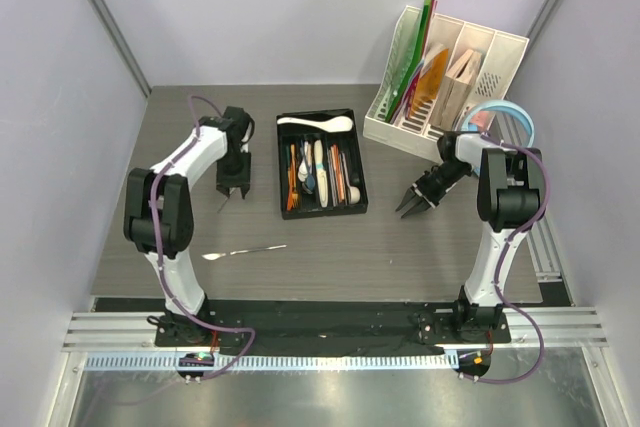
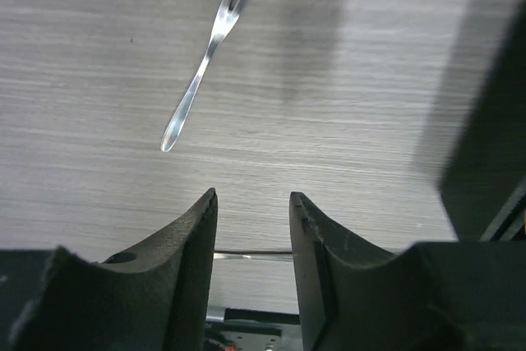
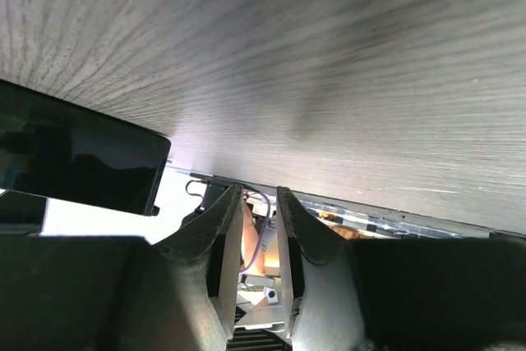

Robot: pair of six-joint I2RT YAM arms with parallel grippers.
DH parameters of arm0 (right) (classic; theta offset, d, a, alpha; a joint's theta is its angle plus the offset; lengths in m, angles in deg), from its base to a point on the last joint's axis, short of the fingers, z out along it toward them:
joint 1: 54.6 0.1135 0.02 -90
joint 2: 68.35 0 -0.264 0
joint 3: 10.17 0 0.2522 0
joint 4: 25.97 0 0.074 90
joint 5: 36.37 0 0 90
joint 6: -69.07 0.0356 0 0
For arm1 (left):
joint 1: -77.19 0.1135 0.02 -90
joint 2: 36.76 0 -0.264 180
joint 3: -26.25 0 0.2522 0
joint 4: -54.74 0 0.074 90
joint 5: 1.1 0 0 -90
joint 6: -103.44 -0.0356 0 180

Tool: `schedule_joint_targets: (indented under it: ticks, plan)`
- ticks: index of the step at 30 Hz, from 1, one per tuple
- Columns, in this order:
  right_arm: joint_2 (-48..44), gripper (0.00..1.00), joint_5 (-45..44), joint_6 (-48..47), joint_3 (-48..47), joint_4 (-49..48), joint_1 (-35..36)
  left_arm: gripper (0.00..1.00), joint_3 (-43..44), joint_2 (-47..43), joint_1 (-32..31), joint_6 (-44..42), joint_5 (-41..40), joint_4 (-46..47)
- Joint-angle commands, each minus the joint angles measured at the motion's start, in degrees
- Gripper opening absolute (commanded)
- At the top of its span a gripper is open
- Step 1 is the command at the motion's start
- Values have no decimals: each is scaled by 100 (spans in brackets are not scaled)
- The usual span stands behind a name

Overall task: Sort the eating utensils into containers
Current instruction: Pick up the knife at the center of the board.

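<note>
The black cutlery tray (image 1: 361, 175) lies mid-table and holds several utensils in its long slots, among them orange chopsticks (image 1: 291, 175). A white ceramic soup spoon (image 1: 315, 124) fills the far cross slot. One steel fork (image 1: 245, 250) lies loose on the table, near the left arm. In the left wrist view that fork (image 2: 196, 92) lies beyond my fingertips. My left gripper (image 1: 233, 194) (image 2: 253, 199) hovers left of the tray, open and empty. To the right of the tray my right gripper (image 1: 411, 207) (image 3: 259, 192) is tilted low, its jaws narrowly apart with nothing between them.
A white slotted file organiser (image 1: 445, 82) with folders stands at the back right. Light-blue headphones (image 1: 512, 115) lie beside it, behind the right arm. A corner of the tray (image 3: 82, 162) shows in the right wrist view. Grey walls close in both sides.
</note>
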State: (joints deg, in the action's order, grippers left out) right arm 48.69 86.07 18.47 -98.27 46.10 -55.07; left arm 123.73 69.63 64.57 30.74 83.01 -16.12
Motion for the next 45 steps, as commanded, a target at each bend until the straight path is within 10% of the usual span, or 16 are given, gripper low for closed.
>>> schedule_joint_targets:
  ticks: [1,21,45]
  plan:
    - [601,29,166,77,166,-372,29,42,-154,83,5,-210,-351,295]
    - [382,28,104,130,280,-337,29,41,602,1393,445,-359,-308,630]
    - [592,28,209,218,78,-443,29,0,-621,1051,480,-7,1160,736]
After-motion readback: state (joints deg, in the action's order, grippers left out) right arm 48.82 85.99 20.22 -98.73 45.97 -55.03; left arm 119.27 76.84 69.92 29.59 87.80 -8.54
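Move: The step's knife, which shows as a slim two-tined fork, lies on the board about 4 cm ahead of the left hand, 3 cm to its left and 6 cm below, tines pointing forward and a little right. A pale-headed utensil lies some 14 cm behind the hand, 1 cm to its right; the black tray's middle is about 9 cm ahead and 22 cm right. From the idle right hand, the fork lies roughly 49 cm left and 4 cm ahead. Bring the left gripper down about 6 cm towards the board, sliding forward and left over the fork with the fingers open and pointing down. Once low, draw back some 3.5 cm and slightly right while shutting the fingers, so that the tips pinch the fork's handle. ##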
